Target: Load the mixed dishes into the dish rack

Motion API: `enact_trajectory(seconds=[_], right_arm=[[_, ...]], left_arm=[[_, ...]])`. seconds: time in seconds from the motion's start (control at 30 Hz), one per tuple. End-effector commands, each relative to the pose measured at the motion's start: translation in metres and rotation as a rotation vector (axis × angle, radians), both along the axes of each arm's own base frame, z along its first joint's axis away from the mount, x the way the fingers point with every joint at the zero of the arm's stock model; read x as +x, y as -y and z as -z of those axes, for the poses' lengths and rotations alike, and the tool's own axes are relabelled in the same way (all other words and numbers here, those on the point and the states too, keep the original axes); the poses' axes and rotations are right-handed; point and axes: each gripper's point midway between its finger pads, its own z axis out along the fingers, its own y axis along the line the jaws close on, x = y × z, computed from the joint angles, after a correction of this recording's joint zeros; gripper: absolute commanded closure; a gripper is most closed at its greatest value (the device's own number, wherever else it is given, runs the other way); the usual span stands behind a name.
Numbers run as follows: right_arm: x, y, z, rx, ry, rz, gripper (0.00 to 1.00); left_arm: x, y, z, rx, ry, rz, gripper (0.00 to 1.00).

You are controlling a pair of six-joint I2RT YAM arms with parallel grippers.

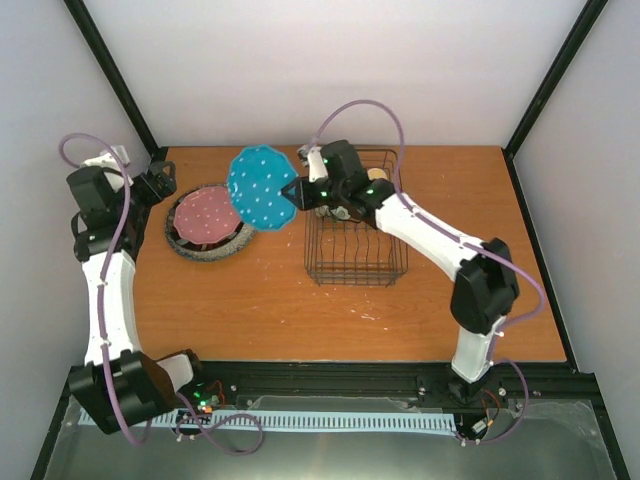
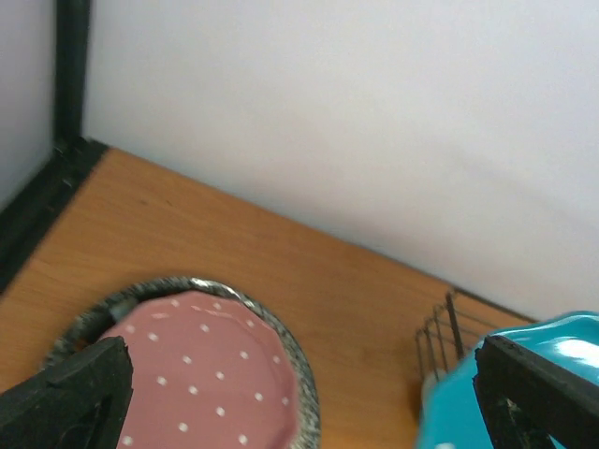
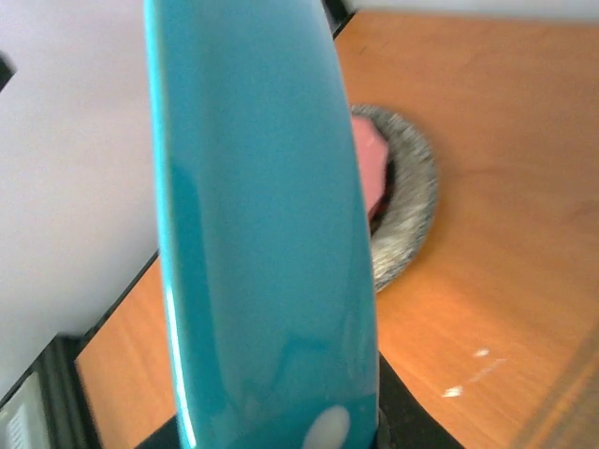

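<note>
My right gripper (image 1: 297,193) is shut on the rim of the blue dotted plate (image 1: 262,188) and holds it tilted in the air, just left of the dish rack (image 1: 355,240). In the right wrist view the blue plate (image 3: 262,206) stands edge-on between the fingers (image 3: 426,416). The pink-red dotted plate (image 1: 205,214) lies on the larger grey speckled plate (image 1: 215,251) at the back left. My left gripper (image 1: 160,186) is open and empty above their left edge; its view shows the pink plate (image 2: 206,374), the grey rim (image 2: 301,374), the blue plate (image 2: 454,412) and a rack corner (image 2: 445,327). The mug and bowl are largely hidden.
The right arm (image 1: 430,235) lies over the rack's back part, where a tan round thing (image 1: 377,178) shows. White walls and black frame posts close in the back and sides. Bare wood (image 1: 260,300) lies in front of the plates and rack.
</note>
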Motion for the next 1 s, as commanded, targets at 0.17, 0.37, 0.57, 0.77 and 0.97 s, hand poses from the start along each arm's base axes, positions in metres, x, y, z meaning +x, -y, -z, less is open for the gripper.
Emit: enact_trajectory(seconds=[0.17,0.37,0.57,0.77,0.97], right_arm=[[0.0,0.122,-0.139,0.045,0.357,0.588,0.97],[-0.031,0.146,-0.132,-0.051,0.419,0.826,0.97],[-0.046,0.145,-0.104,-0.109,0.401,0.972,0.97],[-0.06,0.154,-0.091,-0.114,0.415,1.089,0.97],[-0.066,0.168,-0.072,-0.086,0.362,1.144,0.97]], left_arm=[[-0.028,-0.046,-0.007,0.16,0.026,-0.3,0.0],[-0.033,-0.056,0.006,0.212,-0.008,-0.35,0.0],[-0.042,-0.063,0.011,0.209,-0.013,-0.406,0.0],[-0.056,-0.066,0.009,0.216,0.024,-0.46,0.0],[-0.062,-0.063,0.017,0.202,0.034,-0.465,0.0]])
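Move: The dish rack that the blue plate is taken to has its middle about 15 cm to the right of the right hand, 8 cm ahead and 27 cm below. In the rack, the green bowl is about 8 cm right and 9 cm ahead of that hand, the yellow mug some 22 cm right and 17 cm ahead. The pink plate lies 28 cm to its left, 9 cm ahead. From the left hand, the rack is roughly 47 cm right, 8 cm ahead and 33 cm down. The blue plate, still pinched at its edge by the right hand, is carried about 14 cm right and 6 cm back, over the rack's left side. It is lifted some 11 cm, then lowered about 8, while the wrist swings clockwise over 50 degrees until the fingers point forward. The empty left hand, still open, backs off left and back from the blue plate, turning counter-clockwise. ##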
